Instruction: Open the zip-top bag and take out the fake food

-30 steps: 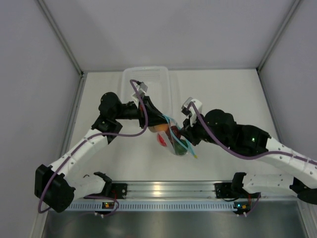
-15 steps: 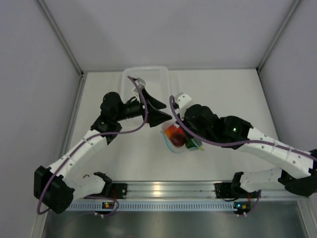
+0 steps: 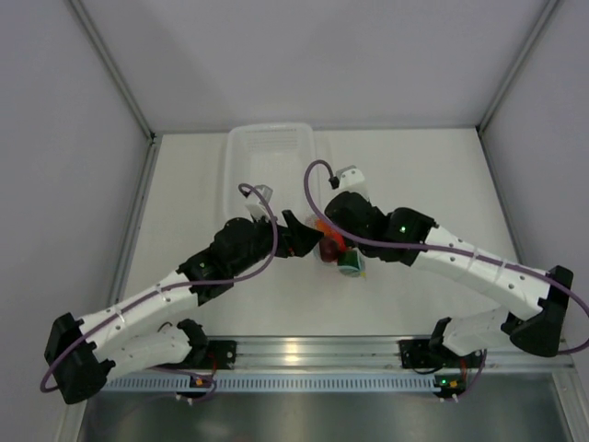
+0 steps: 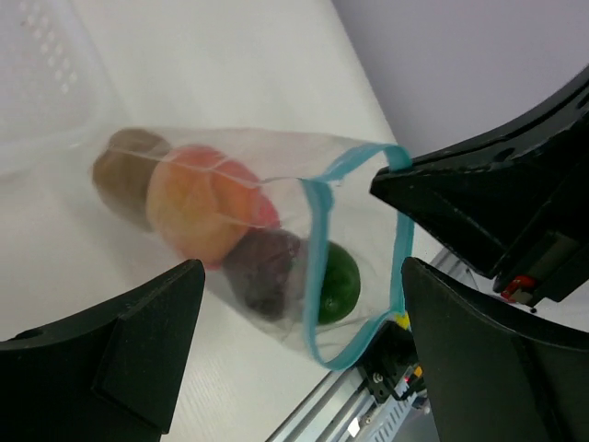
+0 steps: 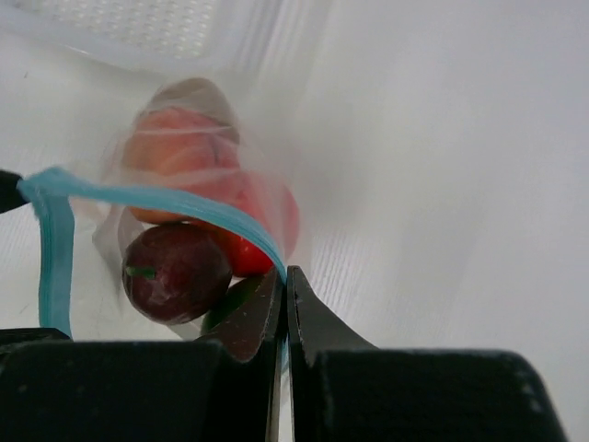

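The zip-top bag [image 4: 276, 212] lies on the table with its teal strip [image 4: 317, 267] gaping in an open loop. Inside it are a brownish fruit [image 4: 129, 170], an orange one [image 4: 198, 216], a red one [image 4: 256, 198], a maroon one [image 4: 262, 274] and a green one [image 4: 335, 282]. My left gripper [image 4: 302, 276] is open wide, with one finger on each side of the bag's mouth, touching nothing. My right gripper [image 5: 283, 276] is shut on the teal strip [image 5: 138, 195] at the bag's rim. In the top view the bag [image 3: 339, 256] lies between the left gripper [image 3: 304, 237] and the right gripper [image 3: 331, 239].
A translucent white tub [image 3: 271, 152] stands just behind the bag, and its wall shows in the left wrist view [image 4: 46, 74] and the right wrist view [image 5: 138, 28]. The metal rail [image 3: 294, 350] runs along the near edge. Grey walls enclose the table.
My left gripper has let go of the bag, opened wide and dropped nearer the table. My right arm has swung left, still pinching the strip. The bag's mouth now gapes.
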Available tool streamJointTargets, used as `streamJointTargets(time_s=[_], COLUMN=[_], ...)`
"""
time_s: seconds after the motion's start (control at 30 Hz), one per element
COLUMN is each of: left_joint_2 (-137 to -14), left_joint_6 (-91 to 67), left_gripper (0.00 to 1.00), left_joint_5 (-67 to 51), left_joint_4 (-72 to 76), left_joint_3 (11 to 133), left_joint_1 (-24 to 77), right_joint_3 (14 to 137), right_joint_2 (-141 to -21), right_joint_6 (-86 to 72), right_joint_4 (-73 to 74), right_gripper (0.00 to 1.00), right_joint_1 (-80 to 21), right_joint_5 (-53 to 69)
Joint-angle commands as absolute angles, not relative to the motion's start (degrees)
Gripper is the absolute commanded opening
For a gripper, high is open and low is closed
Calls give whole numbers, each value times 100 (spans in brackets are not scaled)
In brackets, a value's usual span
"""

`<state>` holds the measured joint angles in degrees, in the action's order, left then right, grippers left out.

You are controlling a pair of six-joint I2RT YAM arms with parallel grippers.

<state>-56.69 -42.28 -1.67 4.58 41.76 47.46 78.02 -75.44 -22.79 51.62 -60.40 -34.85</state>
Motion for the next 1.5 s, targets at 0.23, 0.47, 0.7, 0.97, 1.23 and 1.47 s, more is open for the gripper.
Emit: streamJointTargets(time_s=[0.23, 0.47, 0.7, 0.97, 1.23, 1.47], left_joint_2=[-6529, -6935, -7101, -7366, -6891, -6882], left_joint_6=[-4992, -5212, -5256, -5431, -5485, -5282], left_gripper=[83, 83, 44, 0, 0, 0], left_joint_5=[1723, 1748, 2047, 2565, 2717, 1927], left_joint_4=[-132, 34, 264, -16, -563, -404], left_joint_3=[4157, 4307, 4122, 3999, 3578, 3603], left_joint_1=[5554, 5809, 5862, 5845, 5397, 5124], right_joint_3=[7155, 7049, 6838, 6934, 6970, 6575], right_joint_2=[-7374, -7435, -7277, -7549, -7655, -7383], right_joint_6=[-3375, -3656, -3639, -3384, -3375, -2962], right_joint_4=[4448, 4298, 3973, 4683, 5458, 4273], right_gripper=[0, 0, 0, 0, 0, 0], right_joint_1=[-5810, -5818, -5845, -5862, -5845, -6003], right_joint_5=[-4166, -4491, -4289, -4982, -5405, -3957])
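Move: The near-left part of the bag's teal rim lies about 8 cm below the open left fingers and 2 cm to their right. From the left hand, the plum is some 5 cm ahead, 4 cm right; the green food 2 cm ahead, 9 cm right; the peach 11 cm ahead, 3 cm right, all roughly 19 cm down. The right hand already pinches the rim's other side; the left part is 8 cm to its left, 1 cm back, 7 cm below. Down about 12 cm goes the open left hand onto the near-left part of the bag's teal rim, turning counter-clockwise and rolling its left side up. There its fingers close and pinch the rim, then draw it some 4 cm left and a little forward. The right hand keeps its pinch on the other side, sinking about 5 cm and turning some 10 degrees clockwise. ##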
